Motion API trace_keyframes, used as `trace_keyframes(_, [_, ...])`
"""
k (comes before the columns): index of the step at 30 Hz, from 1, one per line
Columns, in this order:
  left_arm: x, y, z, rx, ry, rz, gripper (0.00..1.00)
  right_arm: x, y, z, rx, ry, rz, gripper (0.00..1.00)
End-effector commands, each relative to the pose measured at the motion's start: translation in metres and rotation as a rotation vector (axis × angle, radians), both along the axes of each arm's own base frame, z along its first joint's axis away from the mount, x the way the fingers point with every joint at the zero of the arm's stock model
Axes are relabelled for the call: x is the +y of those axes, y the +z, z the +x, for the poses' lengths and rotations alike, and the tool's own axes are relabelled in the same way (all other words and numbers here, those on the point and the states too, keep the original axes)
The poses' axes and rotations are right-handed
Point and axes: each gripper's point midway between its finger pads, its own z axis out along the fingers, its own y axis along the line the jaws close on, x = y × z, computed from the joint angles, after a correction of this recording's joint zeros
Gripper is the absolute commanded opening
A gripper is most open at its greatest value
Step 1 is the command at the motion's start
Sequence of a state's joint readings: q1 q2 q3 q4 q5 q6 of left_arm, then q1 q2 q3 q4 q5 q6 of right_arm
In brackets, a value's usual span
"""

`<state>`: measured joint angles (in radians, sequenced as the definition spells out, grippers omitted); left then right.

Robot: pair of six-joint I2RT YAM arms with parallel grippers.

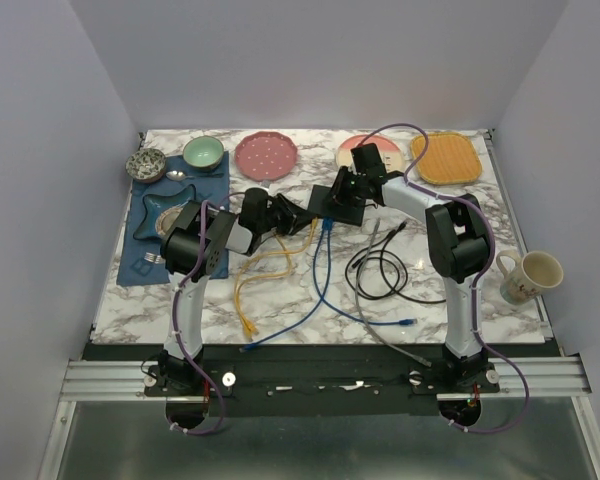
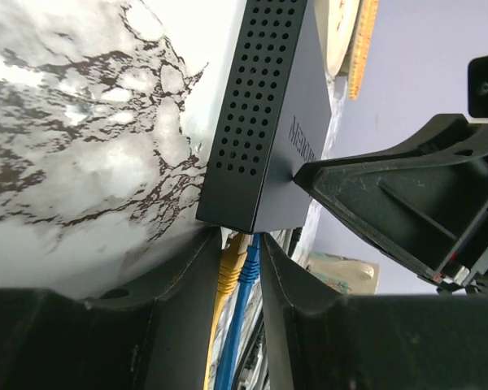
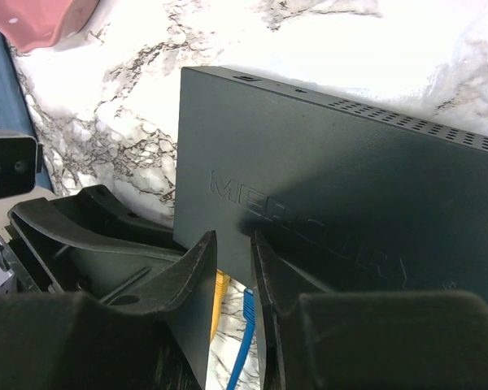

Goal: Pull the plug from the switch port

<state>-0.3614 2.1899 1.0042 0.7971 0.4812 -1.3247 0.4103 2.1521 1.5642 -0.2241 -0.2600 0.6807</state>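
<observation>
The switch (image 1: pixel 327 203) (image 2: pixel 264 106) (image 3: pixel 325 179) lies flat on the marble at mid-table. A yellow plug (image 2: pixel 232 256) and a blue plug (image 2: pixel 250 262) sit side by side in its sockets. My left gripper (image 1: pixel 302 222) (image 2: pixel 242 241) reaches in from the left and is closing on both plugs, one finger beside each, right at the switch's edge. My right gripper (image 1: pixel 348 195) (image 3: pixel 234 240) rests its fingertips on the switch's top near that same edge, jaws a little apart with nothing between them. Its finger (image 2: pixel 374 195) touches the top face in the left wrist view.
The yellow cable (image 1: pixel 255 275) and blue cable (image 1: pixel 325 265) trail toward the near edge, beside a coiled black cable (image 1: pixel 380 270). A mug (image 1: pixel 528 275) stands at right. Plates (image 1: pixel 266 153) (image 1: pixel 446 157), bowls (image 1: pixel 203 152) and a blue mat (image 1: pixel 145 260) fill the back and left.
</observation>
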Motion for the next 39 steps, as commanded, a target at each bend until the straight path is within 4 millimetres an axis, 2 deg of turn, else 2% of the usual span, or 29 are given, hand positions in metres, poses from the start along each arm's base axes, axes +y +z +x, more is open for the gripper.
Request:
trace_keyframes(1, [-0.002, -0.029, -0.007, 0.1, 0.025, 0.135, 0.37, -0.003, -0.018, -0.009, 0.066, 0.002, -0.024, 0.32])
trace_keyframes(14, [-0.009, -0.035, -0.011, 0.101, 0.0, 0.136, 0.11, -0.003, -0.023, -0.013, 0.078, 0.004, -0.026, 0.32])
trace_keyframes(18, [-0.009, -0.036, -0.013, 0.103, -0.007, 0.126, 0.0, -0.003, -0.022, -0.014, 0.074, 0.007, -0.025, 0.32])
trace_keyframes(21, [-0.011, -0.034, -0.015, 0.096, -0.015, 0.111, 0.0, -0.005, -0.021, -0.015, 0.074, 0.003, -0.029, 0.32])
trace_keyframes(27, [-0.006, -0.036, -0.018, 0.105, -0.009, 0.1, 0.0, -0.013, -0.003, -0.021, 0.025, -0.018, -0.041, 0.32])
trace_keyframes(30, [-0.005, -0.037, -0.02, 0.107, -0.009, 0.099, 0.0, -0.012, 0.0, -0.037, 0.022, -0.004, -0.046, 0.31])
trace_keyframes(32, [-0.004, -0.037, -0.021, 0.108, -0.011, 0.1, 0.0, -0.012, -0.008, -0.05, 0.038, 0.007, -0.051, 0.31])
trace_keyframes(34, [-0.003, -0.036, -0.022, 0.104, -0.011, 0.101, 0.0, -0.014, -0.008, -0.054, 0.036, 0.005, -0.05, 0.31])
trace_keyframes(39, [0.003, -0.036, -0.034, 0.108, -0.02, 0.118, 0.0, -0.02, 0.001, -0.048, 0.008, -0.027, -0.065, 0.31])
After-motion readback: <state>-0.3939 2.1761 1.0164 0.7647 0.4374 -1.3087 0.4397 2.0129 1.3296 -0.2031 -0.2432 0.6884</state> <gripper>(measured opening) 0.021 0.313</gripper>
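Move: The yellow plug in the switch's port edge lies just at my left fingertips, about 1 cm to their right and 1 cm back. The blue plugs are some 4 cm farther right of that plug, and the switch's middle lies about 8 cm right of my left hand and 3 cm ahead. My right hand hovers over the switch: from it the blue plugs are about 6 cm back, 2 cm left and 3 cm lower, the yellow plug 5 cm back and 5 cm left. I bring my left hand about 1.5 cm right onto the yellow plug and close its fingers on it beside the port, then ease back under 1 cm while keeping them shut. Late on, I draw my half-open right hand back about 6 cm off the switch's top, slightly right and sinking 1.5 cm at the end, towards the blue plugs. ##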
